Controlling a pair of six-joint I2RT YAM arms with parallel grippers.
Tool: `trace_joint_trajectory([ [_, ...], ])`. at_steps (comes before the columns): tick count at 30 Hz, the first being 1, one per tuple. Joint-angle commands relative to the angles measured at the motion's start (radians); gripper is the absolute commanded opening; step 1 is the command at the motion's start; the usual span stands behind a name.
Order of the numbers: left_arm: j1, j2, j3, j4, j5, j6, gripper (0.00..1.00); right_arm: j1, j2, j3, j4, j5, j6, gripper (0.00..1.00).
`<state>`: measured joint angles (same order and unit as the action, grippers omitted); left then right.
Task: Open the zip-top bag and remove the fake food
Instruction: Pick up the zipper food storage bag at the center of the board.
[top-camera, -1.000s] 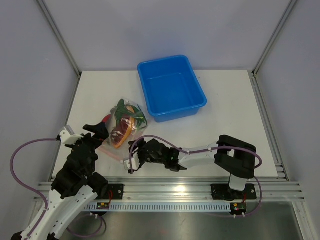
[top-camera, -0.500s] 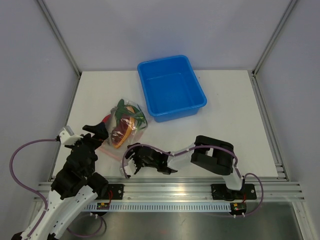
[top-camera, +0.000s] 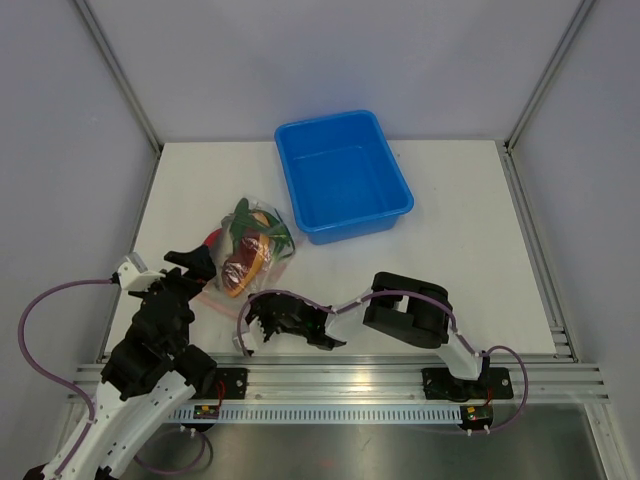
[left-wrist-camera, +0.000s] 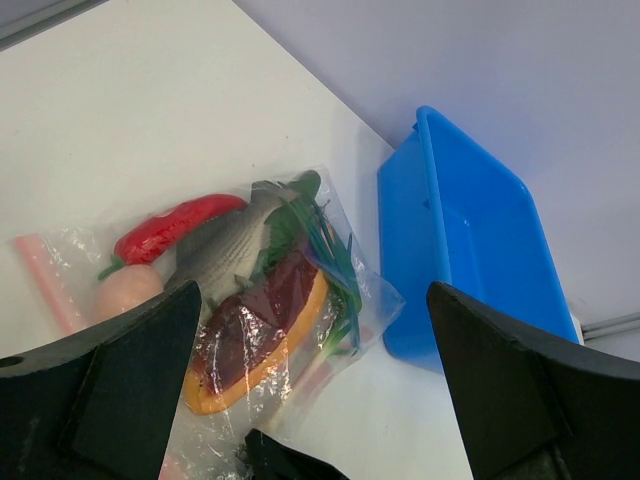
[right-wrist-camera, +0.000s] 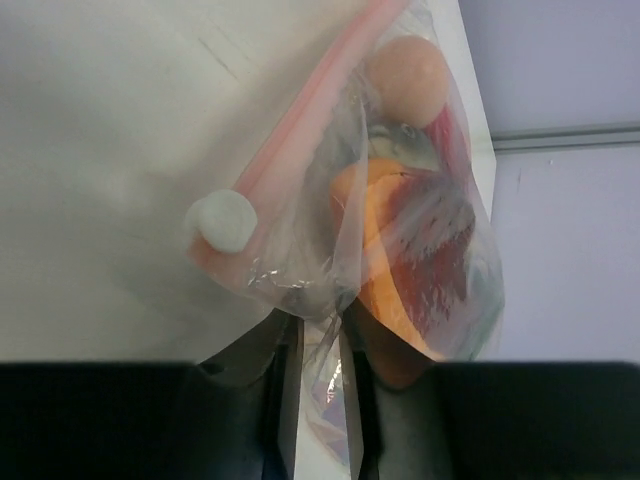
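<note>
The zip-top bag (top-camera: 243, 262) lies on the white table left of centre, with the fake food inside: a red chilli (left-wrist-camera: 175, 228), a grey fish (left-wrist-camera: 225, 245), a pale egg (left-wrist-camera: 125, 290), a dark red slab of meat with an orange rim (left-wrist-camera: 255, 345) and green leaves. Its pink zip strip (right-wrist-camera: 300, 140) carries a white slider (right-wrist-camera: 222, 222). My right gripper (right-wrist-camera: 320, 370) sits low at the bag's near corner (top-camera: 250, 322), jaws drawn close with clear bag film pinched between them. My left gripper (left-wrist-camera: 315, 400) hovers wide open just left of the bag (top-camera: 195, 265), holding nothing.
An empty blue tub (top-camera: 343, 187) stands behind and to the right of the bag. The right arm stretches low along the table's near edge. Grey walls and aluminium rails bound the table on all sides.
The right gripper has slid left along the near edge to the bag's corner and narrowed its jaws onto the plastic. The left arm and the bag have stayed put.
</note>
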<state>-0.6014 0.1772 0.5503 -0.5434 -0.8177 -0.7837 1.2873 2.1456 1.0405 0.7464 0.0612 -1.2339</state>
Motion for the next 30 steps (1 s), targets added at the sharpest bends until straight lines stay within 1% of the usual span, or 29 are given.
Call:
trace_joint_trajectory([
  [1,-0.001,-0.01,0.026,0.023,-0.029,-0.002,0.99,0.01,-0.004,0.035,0.103,-0.018,0.022,0.25],
  [2,-0.001,-0.008,0.026,0.025,-0.029,0.0,0.99,0.01,-0.015,0.033,0.11,-0.024,0.031,0.21],
  [3,-0.001,-0.007,0.026,0.023,-0.029,0.001,0.99,0.01,-0.019,0.027,0.113,-0.029,0.054,0.1],
  [5,-0.001,-0.007,0.025,0.025,-0.029,0.003,0.99,0.01,-0.049,0.024,0.113,-0.038,0.091,0.04],
  [6,-0.001,-0.007,0.025,0.026,-0.029,0.004,0.99,0.01,-0.058,0.023,0.113,-0.037,0.143,0.0],
  [7,-0.001,-0.005,0.025,0.029,-0.028,0.014,0.99,0.01,-0.084,0.026,0.11,-0.037,0.178,0.0],
  [8,-0.001,-0.005,0.022,0.031,-0.029,0.017,0.99,0.009,-0.098,0.027,0.104,-0.037,0.25,0.0],
  [11,-0.001,0.004,0.019,0.048,-0.028,0.038,0.99,0.009,-0.151,0.044,0.029,-0.057,0.335,0.0],
  [12,-0.001,0.01,0.016,0.052,-0.02,0.046,0.99,0.009,-0.167,0.059,-0.025,-0.058,0.403,0.0],
  [14,-0.001,0.013,0.014,0.063,-0.012,0.06,0.99,0.009,-0.21,0.069,-0.076,-0.057,0.48,0.0],
  [21,-0.001,0.004,0.002,0.102,0.031,0.11,0.99,0.006,-0.311,0.092,-0.212,-0.046,0.677,0.0],
  [23,-0.001,-0.014,-0.004,0.115,0.049,0.126,0.99,0.006,-0.337,0.092,-0.232,-0.015,0.743,0.0],
  [25,-0.001,-0.031,-0.007,0.122,0.072,0.141,0.99,-0.002,-0.36,0.108,-0.295,-0.018,0.783,0.0],
  [26,-0.001,-0.056,-0.012,0.131,0.081,0.149,0.99,-0.003,-0.365,0.128,-0.345,-0.009,0.831,0.0],
  [29,-0.001,-0.103,-0.036,0.172,0.143,0.193,0.99,-0.019,-0.38,0.18,-0.467,-0.029,0.917,0.0],
  [30,-0.001,-0.137,-0.046,0.184,0.182,0.216,0.99,-0.025,-0.382,0.191,-0.491,-0.031,0.942,0.0],
])
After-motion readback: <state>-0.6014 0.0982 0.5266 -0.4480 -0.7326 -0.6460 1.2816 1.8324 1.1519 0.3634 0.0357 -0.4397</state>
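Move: My right hand is at the bag's near right side, half-closed fingers around the loose film. The middle of the zipper food storage bag lies about 10 cm ahead, 2 cm to the left and a couple of centimetres lower. The zip strip is some 3 cm back and 9 cm left, the blue bin about 29 cm ahead and 21 cm right. From my left hand the bag's middle is roughly 10 cm ahead, 9 cm right and 22 cm below. I shut my right fingers fully on the plastic film between the zip strip and the food, then lift it about 10 cm, drawing back 2 to 3 cm and levelling off near the end. As I rise, the wrist rolls some 40 degrees about its leftward-pointing fingers, forward side tipping down. My left hand, still wide open, eases up about 2 cm late on. ##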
